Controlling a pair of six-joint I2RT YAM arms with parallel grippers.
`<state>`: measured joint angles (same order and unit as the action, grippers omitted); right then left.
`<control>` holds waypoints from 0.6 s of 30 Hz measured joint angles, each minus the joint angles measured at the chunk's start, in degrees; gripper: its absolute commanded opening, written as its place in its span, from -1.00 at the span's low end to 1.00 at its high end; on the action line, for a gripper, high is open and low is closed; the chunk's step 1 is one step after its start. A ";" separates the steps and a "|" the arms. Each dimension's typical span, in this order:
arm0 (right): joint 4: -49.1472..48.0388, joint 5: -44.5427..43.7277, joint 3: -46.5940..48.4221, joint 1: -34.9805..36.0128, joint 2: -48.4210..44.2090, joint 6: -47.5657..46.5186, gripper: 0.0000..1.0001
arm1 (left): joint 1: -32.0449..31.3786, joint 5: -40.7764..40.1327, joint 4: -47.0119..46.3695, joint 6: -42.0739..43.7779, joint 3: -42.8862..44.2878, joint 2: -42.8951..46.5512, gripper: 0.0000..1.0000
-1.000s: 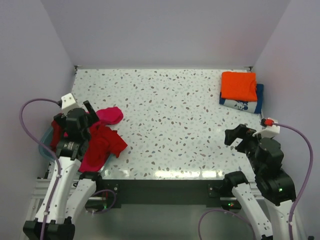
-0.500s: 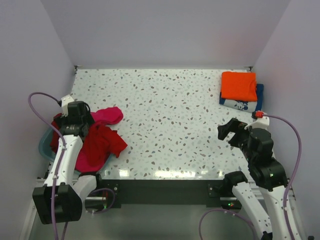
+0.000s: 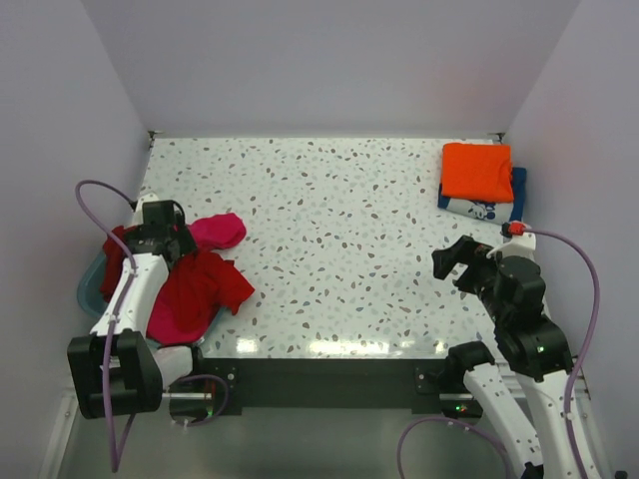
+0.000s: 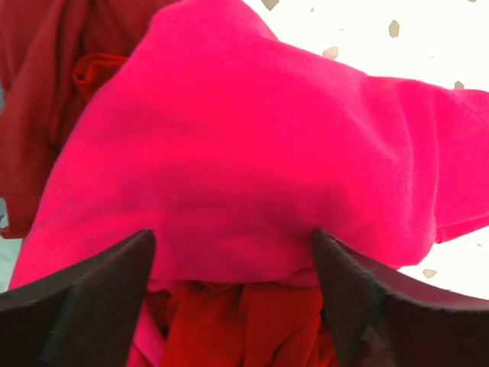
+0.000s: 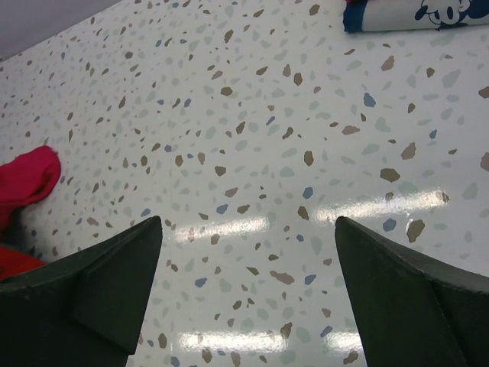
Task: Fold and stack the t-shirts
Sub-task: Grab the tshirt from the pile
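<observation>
A crumpled heap of t-shirts lies at the table's left edge, with a magenta-pink one [image 3: 222, 230] [image 4: 252, 138] on top and dark red ones [image 3: 205, 289] [image 4: 229, 321] under and beside it. My left gripper [image 3: 178, 241] [image 4: 233, 233] is pressed down into this heap. It is open, with its jaws standing either side of a bulging fold of the magenta shirt. At the far right an orange shirt [image 3: 477, 170] sits folded on a folded navy one [image 3: 489, 209] [image 5: 412, 11]. My right gripper [image 3: 449, 261] [image 5: 248, 222] hovers open over bare table, with nothing between its fingers.
A pale blue tub [image 3: 88, 289] sits under the heap at the left table edge. The speckled table [image 3: 339, 220] is walled on three sides. The left arm's purple cable [image 3: 95, 190] loops above the heap.
My left arm has swung its wrist down onto the shirt heap, and its jaws have narrowed slightly. My right gripper shifted a little to the left.
</observation>
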<state>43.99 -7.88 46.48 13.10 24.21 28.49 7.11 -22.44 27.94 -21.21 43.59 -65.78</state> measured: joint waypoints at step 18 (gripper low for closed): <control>-0.04 -0.09 0.00 0.00 -1.09 -0.02 0.97 | 0.02 0.26 0.90 0.63 0.48 0.07 -1.00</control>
<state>43.94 -7.97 46.48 13.10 23.11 28.47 7.14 -22.17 28.84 -20.58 44.07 -65.71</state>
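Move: Some pink t-shirt fabric lies right below the left gripper's open fingers; the middle of its visible part is about 3 cm ahead, 6 cm to the right and 2 cm below. The red t-shirt's middle is roughly 11 cm back, 6 cm right and 4 cm down; the dark red shirt lies level with the hand, about 14 cm left and 4 cm below. From the right gripper the pink t-shirt is some 62 cm left, 12 cm ahead and 18 cm lower. Sink the left gripper about 1 cm more into the pink t-shirt near its edge over the red one, shutting the wide-open fingers as you go so they pinch a fold. Stay down until they are closed, then start back up by roughly 1 cm with the pinch kept, the wrist hardly turning. ##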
